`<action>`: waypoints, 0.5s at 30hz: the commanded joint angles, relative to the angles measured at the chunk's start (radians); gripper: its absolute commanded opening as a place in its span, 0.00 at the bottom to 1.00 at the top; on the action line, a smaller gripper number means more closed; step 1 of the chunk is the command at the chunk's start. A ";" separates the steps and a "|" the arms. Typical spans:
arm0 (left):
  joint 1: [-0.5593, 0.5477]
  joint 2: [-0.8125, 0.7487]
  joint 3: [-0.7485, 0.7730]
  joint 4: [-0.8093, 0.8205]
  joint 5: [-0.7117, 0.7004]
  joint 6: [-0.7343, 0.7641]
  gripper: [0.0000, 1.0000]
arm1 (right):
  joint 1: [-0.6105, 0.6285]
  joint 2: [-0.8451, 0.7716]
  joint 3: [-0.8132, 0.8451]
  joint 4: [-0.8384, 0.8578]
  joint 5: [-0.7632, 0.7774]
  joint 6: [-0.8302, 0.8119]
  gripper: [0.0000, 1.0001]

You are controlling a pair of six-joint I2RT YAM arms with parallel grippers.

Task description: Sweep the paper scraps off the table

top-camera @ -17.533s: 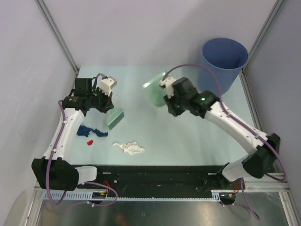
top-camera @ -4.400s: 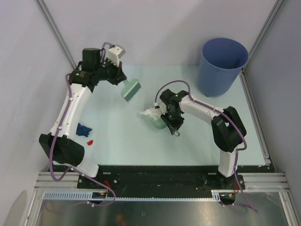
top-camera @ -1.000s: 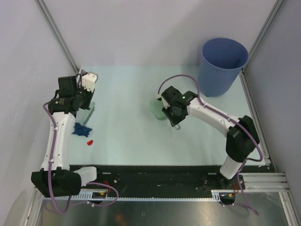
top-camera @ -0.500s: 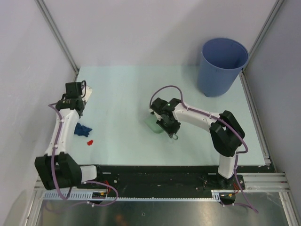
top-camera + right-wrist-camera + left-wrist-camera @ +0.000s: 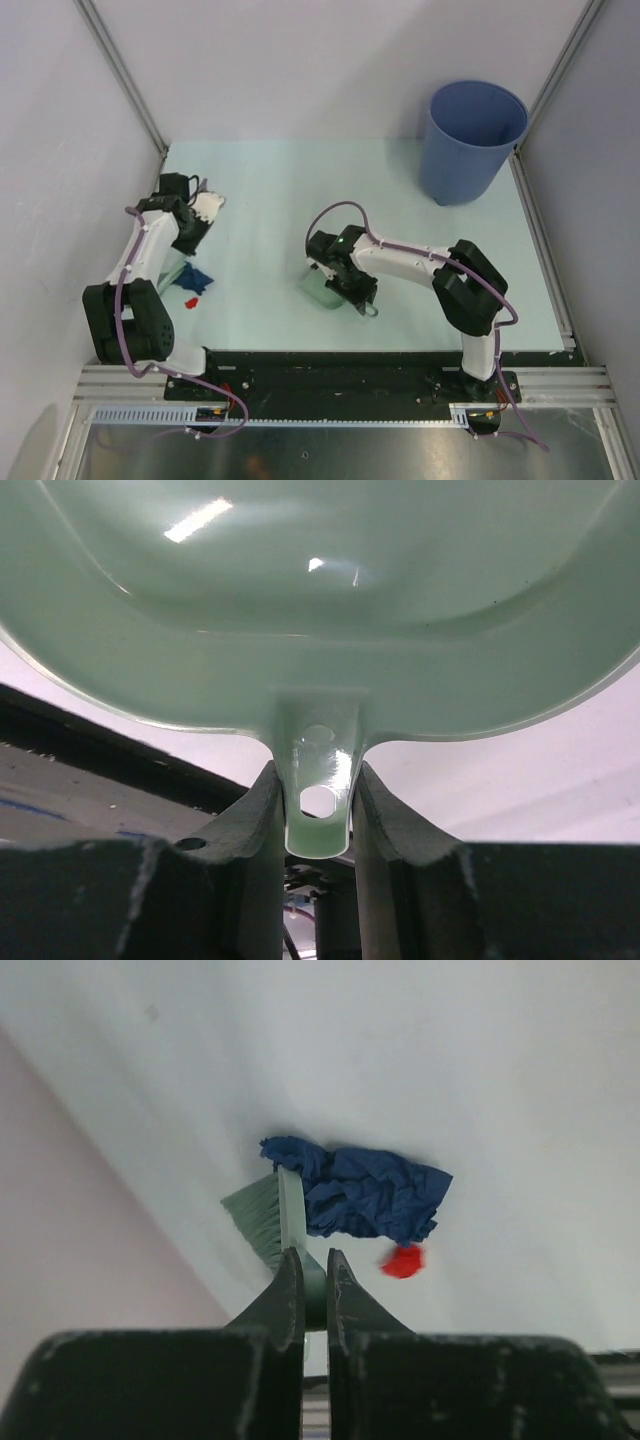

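A crumpled dark blue paper scrap (image 5: 365, 1195) (image 5: 197, 277) lies on the table (image 5: 262, 190) near its left edge. A small red scrap (image 5: 403, 1260) (image 5: 190, 300) lies just beside it. My left gripper (image 5: 315, 1265) (image 5: 183, 257) is shut on the handle of the pale green hand brush (image 5: 268, 1215). The bristles stand on the far-left side of the blue scrap, touching it. My right gripper (image 5: 318, 780) (image 5: 340, 279) is shut on the handle tab of the pale green dustpan (image 5: 320, 600) (image 5: 320, 287). The pan sits low over the table's middle front and looks empty.
A tall blue bucket (image 5: 475, 140) stands at the back right corner. Grey frame posts (image 5: 120, 75) and pale walls close in the left and right sides. The black front rail (image 5: 330, 375) runs along the near edge behind the arm bases.
My left arm has swung the brush down next to the blue scrap. My right arm has slid the dustpan towards the near edge and a little left.
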 commanded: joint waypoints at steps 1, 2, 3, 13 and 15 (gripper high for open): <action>-0.133 0.021 0.063 -0.160 0.461 -0.068 0.00 | 0.029 0.032 -0.009 -0.020 -0.059 -0.028 0.00; -0.154 0.026 0.076 -0.165 0.496 -0.077 0.00 | 0.029 0.040 -0.012 -0.013 -0.059 -0.029 0.00; -0.172 0.038 0.088 -0.171 0.544 -0.084 0.00 | 0.029 0.046 -0.021 -0.006 -0.059 -0.034 0.00; -0.257 0.081 0.178 -0.178 0.693 -0.121 0.00 | 0.024 0.085 -0.043 0.104 -0.094 -0.015 0.04; -0.257 0.049 0.183 -0.182 0.693 -0.120 0.00 | 0.026 0.086 -0.043 0.107 -0.090 -0.011 0.05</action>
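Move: The brush-holding left hand has the blue scrap about 4 cm back, 2 cm to its right and 10 cm below; the red scrap lies some 5 cm nearer the base than the blue one. The dustpan to be reached is roughly 35 cm right of this hand and 5 cm back. From the right hand, holding the dustpan's handle, the blue scrap is about 43 cm left, 6 cm ahead and 5 cm below. The left brush sweeps some 16 cm right, pushing the blue scrap towards the dustpan the right hand lowers. ##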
